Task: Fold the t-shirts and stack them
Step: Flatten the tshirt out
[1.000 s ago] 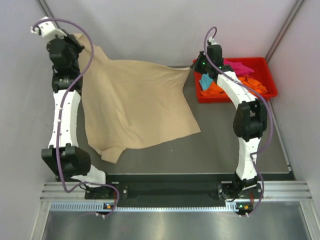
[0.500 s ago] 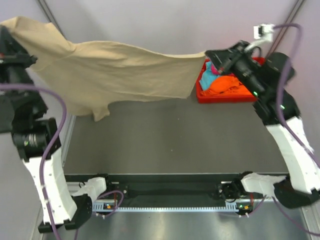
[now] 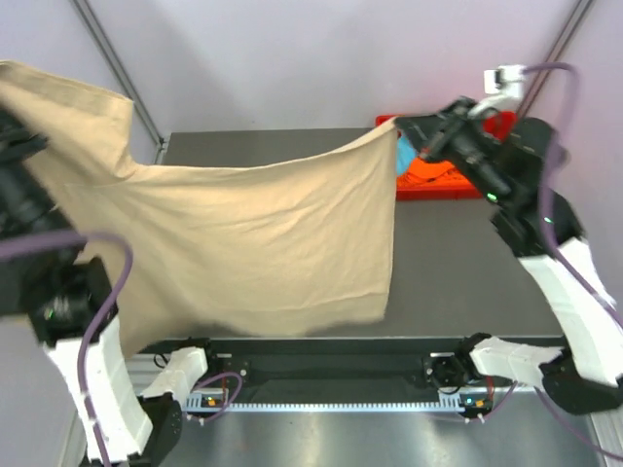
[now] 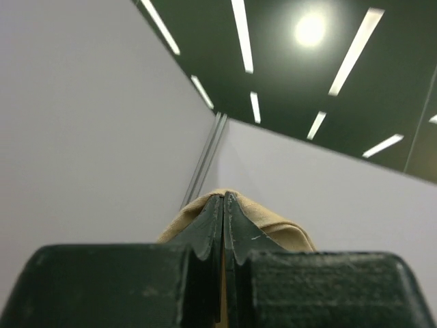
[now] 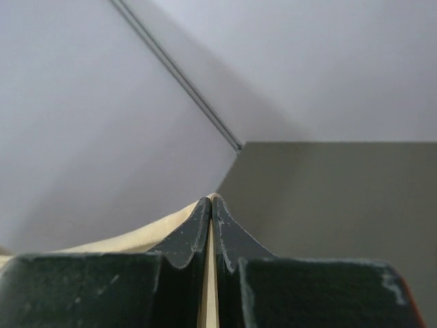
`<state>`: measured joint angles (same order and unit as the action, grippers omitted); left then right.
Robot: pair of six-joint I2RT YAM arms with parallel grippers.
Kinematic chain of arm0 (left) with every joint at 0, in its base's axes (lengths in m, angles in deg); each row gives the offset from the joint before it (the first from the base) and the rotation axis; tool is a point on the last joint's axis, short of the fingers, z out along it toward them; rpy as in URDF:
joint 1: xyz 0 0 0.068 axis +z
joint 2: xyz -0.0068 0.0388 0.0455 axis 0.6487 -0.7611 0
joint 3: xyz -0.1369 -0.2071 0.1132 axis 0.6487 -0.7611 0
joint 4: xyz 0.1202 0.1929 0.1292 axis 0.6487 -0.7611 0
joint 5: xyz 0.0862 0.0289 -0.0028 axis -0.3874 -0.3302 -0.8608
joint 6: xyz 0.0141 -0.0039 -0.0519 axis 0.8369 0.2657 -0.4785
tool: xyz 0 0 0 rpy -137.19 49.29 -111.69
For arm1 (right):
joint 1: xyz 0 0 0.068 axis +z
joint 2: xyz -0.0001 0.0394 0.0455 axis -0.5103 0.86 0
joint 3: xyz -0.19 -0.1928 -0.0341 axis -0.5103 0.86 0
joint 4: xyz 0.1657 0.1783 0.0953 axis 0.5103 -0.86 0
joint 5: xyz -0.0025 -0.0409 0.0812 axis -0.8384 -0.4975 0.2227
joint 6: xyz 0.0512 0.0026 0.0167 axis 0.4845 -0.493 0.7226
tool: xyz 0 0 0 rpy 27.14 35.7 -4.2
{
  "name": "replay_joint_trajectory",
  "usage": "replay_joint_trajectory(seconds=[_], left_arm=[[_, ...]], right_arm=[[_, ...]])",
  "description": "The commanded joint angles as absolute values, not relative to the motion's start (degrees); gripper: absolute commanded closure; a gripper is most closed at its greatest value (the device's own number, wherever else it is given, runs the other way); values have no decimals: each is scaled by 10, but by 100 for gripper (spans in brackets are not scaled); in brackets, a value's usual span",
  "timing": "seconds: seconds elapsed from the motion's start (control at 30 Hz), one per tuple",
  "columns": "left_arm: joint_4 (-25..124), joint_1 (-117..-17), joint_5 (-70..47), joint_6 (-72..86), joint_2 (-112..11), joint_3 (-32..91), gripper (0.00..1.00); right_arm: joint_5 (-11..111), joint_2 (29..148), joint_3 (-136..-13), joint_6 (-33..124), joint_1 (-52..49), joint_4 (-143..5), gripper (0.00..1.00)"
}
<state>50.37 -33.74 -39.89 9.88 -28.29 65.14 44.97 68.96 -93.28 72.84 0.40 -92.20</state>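
Observation:
The beige t-shirt (image 3: 243, 243) hangs spread in the air between both arms, high over the table. My left gripper (image 3: 12, 83) is shut on its upper left edge, at the far left of the top view; the cloth (image 4: 287, 232) shows pinched in the left wrist view. My right gripper (image 3: 401, 126) is shut on the shirt's upper right corner, and a strip of cloth (image 5: 136, 239) runs between its fingers. The orange t-shirt (image 3: 438, 173) and a bit of the teal-blue t-shirt (image 3: 403, 161) lie in the tray. The magenta-pink one is hidden.
The red plastic tray (image 3: 506, 122) sits at the table's back right, mostly behind the right arm. The dark table (image 3: 458, 263) shows to the right of the hanging shirt. Grey walls close in on the left, back and right.
Both arms lifted the beige shirt off the table and raised it. It now hangs lower and nearer the camera, covering the table's left and middle.

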Motion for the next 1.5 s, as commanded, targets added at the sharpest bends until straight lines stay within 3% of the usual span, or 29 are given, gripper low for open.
replay_joint_trajectory(seconds=[0.0, 0.23, 0.37, 0.6, 0.73, 1.0, 1.47], left_arm=[[525, -337, -378, 116, -360, 564, 100], [697, -337, -345, 118, -476, 286, 100], [802, -333, -354, 90, -621, 210, 100], [802, -317, -354, 90, -854, 264, 100], [802, -301, -354, 90, -945, 396, 100], [802, -281, -354, 90, -943, 445, 100], [802, -281, -354, 90, -834, 389, 100]], right_arm=[[394, 780, -898, 710, 15, -838, 100], [358, 999, -923, 645, 4, -716, 100], [359, 1169, -999, 653, -29, -691, 100], [364, 1357, -1210, 628, -62, -754, 100], [366, 1397, -1243, 619, -76, -777, 100], [377, 1399, -1234, 624, -95, -772, 100], [405, 1442, -1281, 648, -110, -776, 100]])
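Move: The left hand holds its end of the tan t-shirt high up. The table's far left corner, where that end goes, is about 58 cm ahead, 11 cm left and 73 cm below. From the right hand, the shirt's spot at the far table edge is some 43 cm ahead, 5 cm left and 53 cm down. The red bin's middle is about 36 cm ahead, 22 cm right and 47 cm below, its cyan shirt 37 cm ahead and 9 cm right at that height. Both grippers keep their pinch on the t-shirt's far edge and swing it quickly down and forward. The left plunges some 65 cm while reaching out over 40 cm, tipping its fingers down about 80 degrees, then edges farther out and left, rises 15 cm and levels partly. The right goes forward and down about 35 cm each, slightly left, tipping down past the bin's left side, then nearly holds. ##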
